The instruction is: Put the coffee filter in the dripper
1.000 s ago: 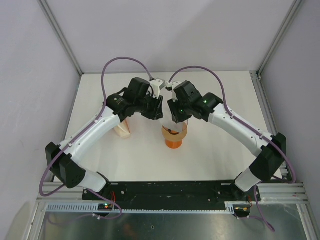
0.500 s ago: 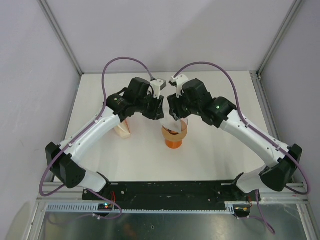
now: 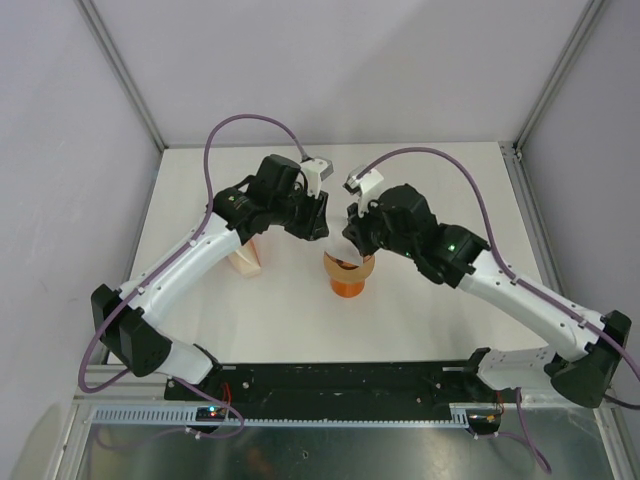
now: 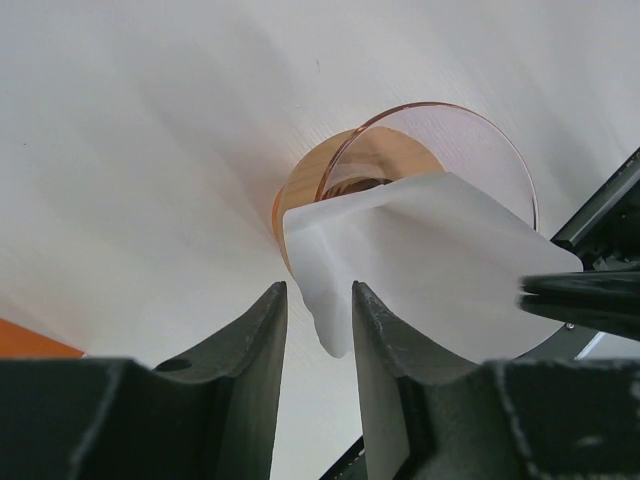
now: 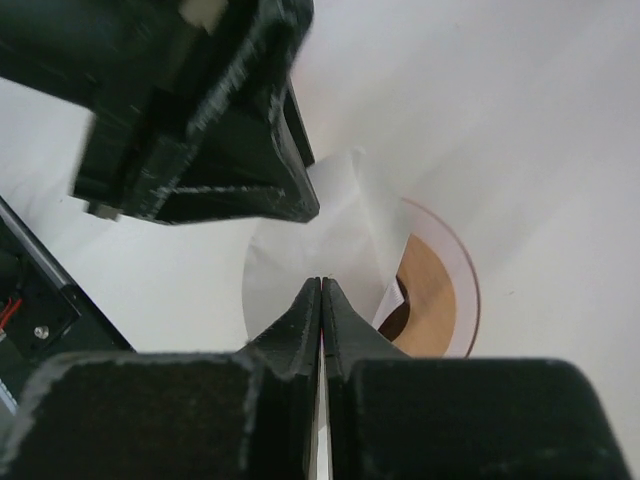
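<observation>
The dripper (image 3: 349, 276), a translucent pinkish-orange funnel, stands mid-table. The white coffee filter (image 4: 430, 265) lies crumpled across its mouth (image 4: 470, 120), partly sunk inside and partly over the far rim. My left gripper (image 4: 312, 300) is open, and a rounded corner of the filter hangs between its tips against one finger (image 4: 372, 330). My right gripper (image 5: 321, 283) is shut, its tips raised above the filter (image 5: 335, 225). I see no paper between its jaws. From above, both grippers (image 3: 318, 222) (image 3: 352, 240) crowd over the funnel.
A cream wedge-shaped stack of folded filters (image 3: 245, 260) stands left of the dripper, partly under the left arm. An orange corner (image 4: 30, 342) shows at the left wrist view's lower left. Frame posts (image 3: 120, 70) and grey walls bound the white table (image 3: 440, 180).
The right gripper shut, and its tips rose. The right arm's elbow and base link swung out to the right. The left arm held still.
</observation>
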`<state>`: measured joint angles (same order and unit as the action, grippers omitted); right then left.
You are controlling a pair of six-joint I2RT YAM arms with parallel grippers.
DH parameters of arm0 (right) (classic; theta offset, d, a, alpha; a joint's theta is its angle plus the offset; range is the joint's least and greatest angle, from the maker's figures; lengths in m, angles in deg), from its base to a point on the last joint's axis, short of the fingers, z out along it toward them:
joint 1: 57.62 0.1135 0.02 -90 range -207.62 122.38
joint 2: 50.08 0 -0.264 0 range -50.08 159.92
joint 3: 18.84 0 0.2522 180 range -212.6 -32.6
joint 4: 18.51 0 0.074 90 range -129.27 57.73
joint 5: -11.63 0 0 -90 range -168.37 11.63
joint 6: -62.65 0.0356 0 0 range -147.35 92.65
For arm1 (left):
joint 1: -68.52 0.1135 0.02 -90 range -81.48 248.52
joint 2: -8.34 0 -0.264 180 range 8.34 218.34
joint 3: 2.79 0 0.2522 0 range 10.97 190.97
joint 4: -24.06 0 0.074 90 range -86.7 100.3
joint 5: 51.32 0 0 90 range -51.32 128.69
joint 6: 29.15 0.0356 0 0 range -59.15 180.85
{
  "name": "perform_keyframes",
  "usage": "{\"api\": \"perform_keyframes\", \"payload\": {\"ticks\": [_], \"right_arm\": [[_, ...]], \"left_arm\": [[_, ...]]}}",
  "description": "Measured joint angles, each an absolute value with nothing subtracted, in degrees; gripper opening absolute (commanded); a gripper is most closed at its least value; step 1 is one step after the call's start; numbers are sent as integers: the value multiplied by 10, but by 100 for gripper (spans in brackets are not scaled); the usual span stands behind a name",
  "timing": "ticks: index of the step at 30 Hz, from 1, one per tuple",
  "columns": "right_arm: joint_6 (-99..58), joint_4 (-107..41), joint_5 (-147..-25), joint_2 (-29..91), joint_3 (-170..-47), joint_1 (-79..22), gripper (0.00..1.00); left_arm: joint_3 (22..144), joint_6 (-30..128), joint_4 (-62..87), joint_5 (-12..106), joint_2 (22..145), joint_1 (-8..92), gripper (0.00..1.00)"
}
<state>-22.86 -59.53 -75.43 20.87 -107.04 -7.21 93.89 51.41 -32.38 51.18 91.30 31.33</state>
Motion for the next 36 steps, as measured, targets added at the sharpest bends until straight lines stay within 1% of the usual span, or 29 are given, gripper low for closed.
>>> {"api": "perform_keyframes", "payload": {"ticks": [6,13,15,18,28,32,36], "right_arm": [[-212,-594,-757,231,-1030,-79,0],[-208,-598,-705,268,-1028,-83,0],[-208,-601,-696,279,-1027,-83,0],[-210,-608,-692,296,-1027,-82,0],[-231,-629,-689,317,-1028,-61,0],[-245,-657,-689,350,-1050,-58,0],[-250,-685,-690,393,-1096,-56,0]], "left_arm": [[939,514,-324,514,913,313,38],[939,514,-324,514,913,316,38],[939,514,-324,514,913,317,40],[939,514,-324,515,913,321,47],[945,522,-325,547,913,365,75],[962,531,-325,560,913,397,80],[966,545,-323,556,907,433,81]]}}
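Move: The coffee filter sits crookedly over the dripper's mouth, its middle about 2 cm ahead of the right hand, 1 cm to its left and some 10 cm below its shut fingertips. The dripper's middle is roughly 3 cm ahead of that hand, level sideways and 16 cm down, with the orange base beneath it about 27 cm below the hand. From the half-open left hand, the filter lies about 3 cm ahead, 6 cm to the right and 5 cm lower. Down goes the right hand, about 13 cm, with its fingers kept shut, edging slightly forward and tipping some 25 degrees further downward, to push the filter into the dripper's mouth. Late on, the left hand draws away from the dripper, about 7 cm to the left and forward with a small rise, its fingers spreading wide. ##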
